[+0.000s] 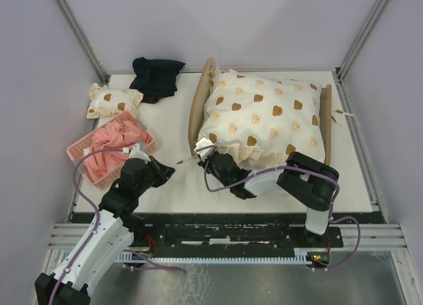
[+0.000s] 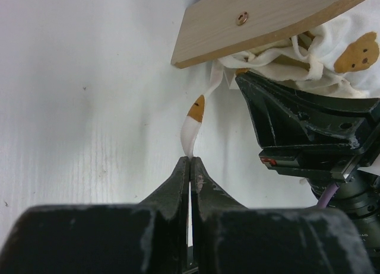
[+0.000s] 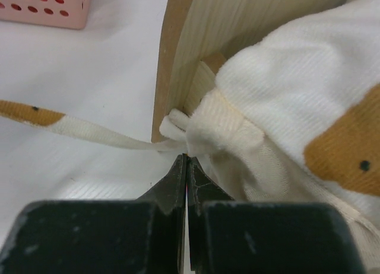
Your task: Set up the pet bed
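The pet bed stands at the back right, with its plywood headboard (image 1: 197, 110) to the left and its low footboard (image 1: 326, 120) to the right. A puffy cream bear-print quilt (image 1: 264, 117) covers it. A thin cream ribbon (image 2: 193, 117) runs from the quilt's near-left corner beside the headboard (image 2: 261, 19). My left gripper (image 2: 190, 159) is shut on the ribbon's free end well above the table. My right gripper (image 3: 186, 158) is shut on the bunched knot of fabric at the quilt corner (image 3: 214, 128), against the headboard's foot (image 3: 190, 54). In the top view the left gripper (image 1: 174, 169) and right gripper (image 1: 210, 154) sit close together.
A pink plastic basket (image 1: 82, 166) holding pink cloth sits at the left, close behind my left arm. A small bear-print pillow (image 1: 112, 100) and a dark bundled cloth (image 1: 157, 77) lie at the back left. Metal frame posts stand at the table's back corners.
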You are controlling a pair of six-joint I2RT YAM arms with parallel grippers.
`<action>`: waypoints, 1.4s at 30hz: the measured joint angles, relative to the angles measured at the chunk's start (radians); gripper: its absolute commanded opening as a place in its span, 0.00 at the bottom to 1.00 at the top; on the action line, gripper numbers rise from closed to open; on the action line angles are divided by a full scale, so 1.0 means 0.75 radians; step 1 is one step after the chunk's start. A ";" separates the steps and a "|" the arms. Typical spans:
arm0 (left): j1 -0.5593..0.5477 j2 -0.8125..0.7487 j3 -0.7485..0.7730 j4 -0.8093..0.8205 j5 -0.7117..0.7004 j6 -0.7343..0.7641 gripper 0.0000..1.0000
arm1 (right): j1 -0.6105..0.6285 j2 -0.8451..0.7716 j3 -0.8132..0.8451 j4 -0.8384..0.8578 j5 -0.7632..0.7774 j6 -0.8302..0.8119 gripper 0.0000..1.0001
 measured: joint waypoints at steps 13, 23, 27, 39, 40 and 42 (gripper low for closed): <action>0.000 -0.023 -0.006 0.001 0.007 -0.005 0.03 | 0.026 0.063 -0.134 0.291 0.032 0.107 0.02; 0.000 -0.026 -0.023 0.000 0.009 -0.039 0.03 | 0.026 0.064 -0.143 0.419 0.002 0.153 0.02; 0.000 -0.039 -0.034 -0.001 0.010 -0.048 0.03 | 0.024 0.084 -0.066 0.381 -0.095 0.165 0.02; 0.000 -0.062 -0.073 0.017 0.024 -0.086 0.39 | -0.023 0.103 -0.178 0.323 -0.139 0.160 0.02; 0.000 -0.048 -0.073 0.030 0.026 -0.081 0.40 | -0.026 0.103 -0.185 0.322 -0.130 0.160 0.02; 0.000 -0.009 -0.065 0.051 0.038 -0.066 0.40 | -0.033 0.103 -0.192 0.321 -0.121 0.158 0.02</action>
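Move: Between the left fingers is the end of a cloth tie that runs to the bed's near left foot corner, about 3 cm ahead, 6 cm right and some 6 cm lower. From the right fingers, which already pinch the other tie, that corner is roughly 2 cm ahead, 3 cm left and 3 cm down. The patterned cushion's middle is about 13 cm ahead of and 19 cm right of the right hand; the pink basket is some 19 cm left of and 6 cm beyond the left hand. Keeping its pinch on the brown-tipped tie, the right hand tugs beside the bed corner: slightly back and down, then a swing about 4 cm left and up, and finally about 4 cm right and 5 cm down. The left hand stays nearly in place, sinking about 1 cm, and at the end opens its fingers to let go of its tie. ##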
